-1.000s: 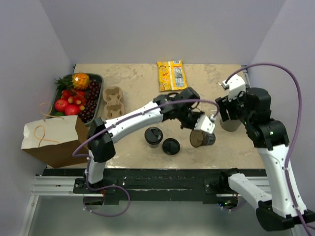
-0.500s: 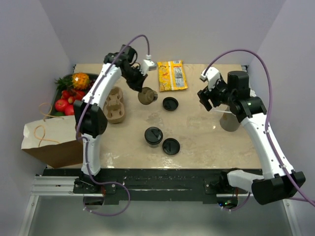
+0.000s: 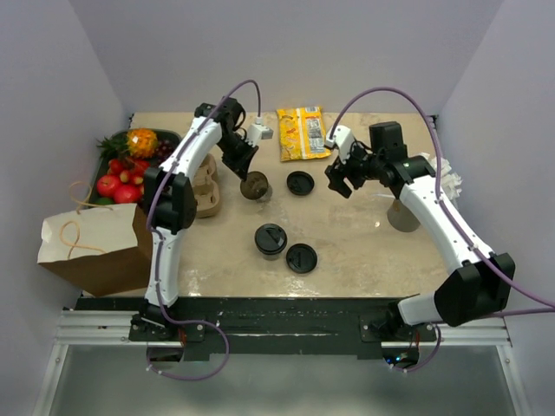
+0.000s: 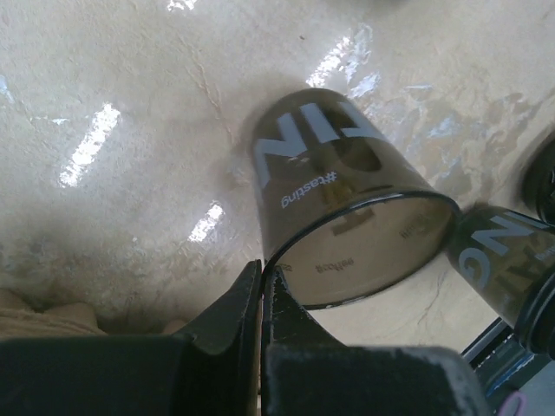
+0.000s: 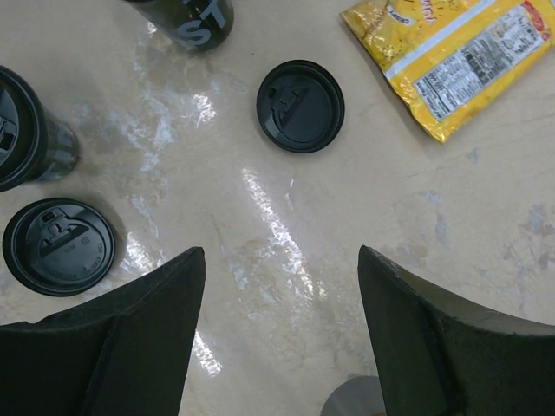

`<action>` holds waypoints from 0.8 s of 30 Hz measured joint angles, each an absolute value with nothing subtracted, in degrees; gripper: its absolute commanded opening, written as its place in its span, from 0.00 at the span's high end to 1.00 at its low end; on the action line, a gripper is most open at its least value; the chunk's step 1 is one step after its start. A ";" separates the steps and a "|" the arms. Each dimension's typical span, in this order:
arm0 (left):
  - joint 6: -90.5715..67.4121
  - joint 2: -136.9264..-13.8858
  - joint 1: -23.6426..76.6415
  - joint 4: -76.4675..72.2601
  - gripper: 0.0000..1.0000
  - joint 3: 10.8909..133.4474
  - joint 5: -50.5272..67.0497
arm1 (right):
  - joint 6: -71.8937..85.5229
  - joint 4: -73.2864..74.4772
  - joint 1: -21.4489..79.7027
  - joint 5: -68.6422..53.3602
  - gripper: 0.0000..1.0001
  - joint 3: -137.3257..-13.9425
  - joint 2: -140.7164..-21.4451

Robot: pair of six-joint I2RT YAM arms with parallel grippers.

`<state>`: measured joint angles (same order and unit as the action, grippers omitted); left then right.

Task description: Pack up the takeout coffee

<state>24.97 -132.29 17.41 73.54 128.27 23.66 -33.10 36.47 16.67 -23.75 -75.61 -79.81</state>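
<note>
A brown see-through coffee cup [image 3: 255,185] [image 4: 347,191] with white lettering and no lid is at the back of the table, tilted, beside the cardboard cup carrier [image 3: 200,183]. My left gripper [image 3: 244,163] [image 4: 263,279] is shut on its rim, one finger inside and one outside. A lidded cup [image 3: 270,240] [image 5: 24,130] stands in the middle front. Two loose black lids lie on the table: one [image 3: 300,182] [image 5: 300,106] at the back and one [image 3: 302,257] [image 5: 59,246] at the front. My right gripper [image 3: 337,178] [image 5: 279,256] hangs open and holds nothing, just right of the back lid.
A brown paper bag [image 3: 91,244] stands off the table's front left corner. A tray of fruit [image 3: 170,139] sits at the left edge, and a yellow snack packet [image 3: 303,133] [image 5: 451,48] at the back. A grey object [image 3: 403,216] stands under the right arm.
My left arm has carried the open cup from the front right to the back left, next to the carrier. My right arm has swung left toward the back lid, still open.
</note>
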 measured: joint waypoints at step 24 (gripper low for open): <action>22.31 -135.90 15.55 70.91 0.71 133.14 30.92 | -31.75 36.80 19.62 -23.53 0.25 -73.06 -81.67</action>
<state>22.31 -135.90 15.55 70.91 133.14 30.92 -31.75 36.80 19.62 -23.53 -73.06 -81.67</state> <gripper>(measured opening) 0.270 0.746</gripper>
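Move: The left fingers already pinch the open cup's forward rim, its middle roughly 2 cm back, 4 cm right and 5 cm below that hand. The carrier sits about 12 cm left and 3 cm ahead, the far lid 14 cm right and 4 cm ahead, the lidded cup 13 cm back and 6 cm right. From the empty right hand, the far lid lies about 12 cm ahead, 7 cm left and 22 cm down, the near lid 8 cm back and 7 cm left at that depth. The left hand lowers the open cup about 1.5 cm while easing slightly forward and left, then parts its fingers about a quarter of the way so the pinch ends with the rim loose between them; with one finger still inside the cup, it drifts forward and right and rises some 2 cm, tipping its fingertips nearly 10 degrees further rightward. The right hand, fingers kept wide open, sinks about 3 cm towards the table and the far lid, shifting slightly left and back. ##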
